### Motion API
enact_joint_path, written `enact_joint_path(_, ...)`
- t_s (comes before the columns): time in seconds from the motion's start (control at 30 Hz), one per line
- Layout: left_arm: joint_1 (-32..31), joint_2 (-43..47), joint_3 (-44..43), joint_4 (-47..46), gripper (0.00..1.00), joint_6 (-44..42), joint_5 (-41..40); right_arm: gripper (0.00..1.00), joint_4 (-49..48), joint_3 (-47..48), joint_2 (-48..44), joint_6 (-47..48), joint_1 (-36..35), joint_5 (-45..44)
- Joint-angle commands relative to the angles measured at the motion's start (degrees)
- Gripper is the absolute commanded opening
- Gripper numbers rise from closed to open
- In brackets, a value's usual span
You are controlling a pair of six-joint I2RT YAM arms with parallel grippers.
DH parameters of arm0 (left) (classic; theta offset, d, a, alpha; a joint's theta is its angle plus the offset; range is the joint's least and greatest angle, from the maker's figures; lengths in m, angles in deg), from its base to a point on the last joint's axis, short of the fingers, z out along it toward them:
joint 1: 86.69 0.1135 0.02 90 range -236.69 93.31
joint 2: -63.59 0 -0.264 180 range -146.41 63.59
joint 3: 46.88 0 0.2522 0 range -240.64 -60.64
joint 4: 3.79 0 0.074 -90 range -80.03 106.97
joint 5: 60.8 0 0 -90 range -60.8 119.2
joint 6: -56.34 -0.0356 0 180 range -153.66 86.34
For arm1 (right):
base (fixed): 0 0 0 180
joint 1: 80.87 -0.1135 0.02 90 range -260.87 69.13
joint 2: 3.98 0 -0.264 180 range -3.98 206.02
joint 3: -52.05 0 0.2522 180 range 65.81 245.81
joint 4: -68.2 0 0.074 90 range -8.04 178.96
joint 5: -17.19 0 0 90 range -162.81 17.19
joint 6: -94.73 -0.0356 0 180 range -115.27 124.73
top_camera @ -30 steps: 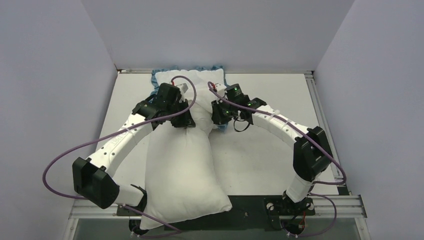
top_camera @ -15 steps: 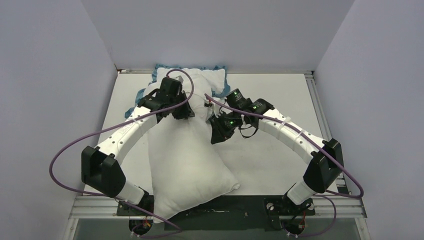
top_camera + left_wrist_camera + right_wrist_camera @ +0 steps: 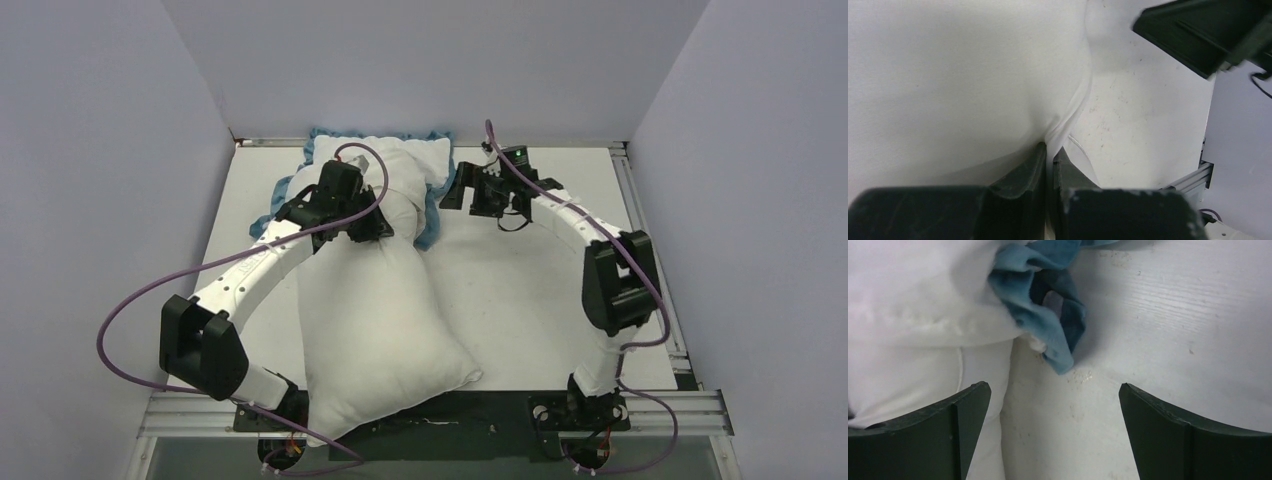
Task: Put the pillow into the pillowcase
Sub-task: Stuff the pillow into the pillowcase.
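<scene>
The plump white pillow (image 3: 375, 320) lies lengthwise on the table, pinched narrow at its waist. Its far end rests in the pillowcase (image 3: 432, 212), whose blue ruffled edge shows around it. My left gripper (image 3: 378, 232) is at the waist. In the left wrist view it (image 3: 1050, 150) is shut on a fold of the pillow's white fabric (image 3: 958, 85). My right gripper (image 3: 455, 188) hovers just right of the far end. In the right wrist view it (image 3: 1053, 390) stands open over bare table, with the blue ruffle (image 3: 1048, 315) ahead and the pillow (image 3: 923, 375) by its left finger.
The white table (image 3: 540, 290) is walled by grey panels at the back and on both sides. A metal rail (image 3: 650, 240) runs along its right edge. Purple cables loop off both arms. The right arm's black body (image 3: 1208, 35) shows in the left wrist view.
My right gripper has opened, let go at the pillow's waist and moved back and to the right. The left gripper stays shut, and the pillow's near end has swung slightly right.
</scene>
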Motion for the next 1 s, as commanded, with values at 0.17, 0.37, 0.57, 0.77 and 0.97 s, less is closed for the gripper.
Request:
enact_joint_path(0.17,0.3,2.0,-1.9,-2.4,0.0,-0.3,2.5,0.95,-18.5,8.9,19.4,-13.3,-3.2,6.2)
enact_joint_path(0.37,0.7,2.5,-2.9,-1.2,0.0,-0.8,2.1,0.27,-29.3,11.4,23.7,-15.8,-4.7,15.0)
enact_joint_path(0.57,2.8,0.4,-11.3,4.4,0.0,-5.8,-2.7,0.05,-19.6,5.3,13.0,-7.3,-5.2,20.2)
enact_joint_path(0.77,7.6,-5.6,-21.7,13.6,0.0,-11.6,-8.7,0.05,-5.1,-3.5,0.0,3.6,-7.7,22.3)
enact_joint_path(0.97,8.1,-10.6,-24.6,14.4,0.0,-12.9,-9.8,0.05,12.6,0.6,-4.4,16.2,-14.1,24.6)
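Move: Just left of the right hand, by about 7 cm, hangs the pillowcase's blue hem, some 2 cm farther out and 9 cm lower; the white flap corner is roughly 11 cm ahead, 4 cm left and 8 cm below. The pillow's middle lies about 25 cm back and 17 cm left of the right hand, some 8 cm lower. For the left hand, already pinching a white fold, the bunched pillowcase is about 13 cm straight ahead, 9 cm below, and the blue hem 3 cm ahead, 8 cm right, 12 cm below. Dipping some 10 cm and swinging left beside the blue hem, the right hand shuts its wide-open fingers low down, then draws back about 14 cm and climbs past its starting height, turning counter-clockwise. The left hand waits, then, still pinching the white fold, carries it left, forward and up, roughly 5 cm each way, rolling its left side up a little. ##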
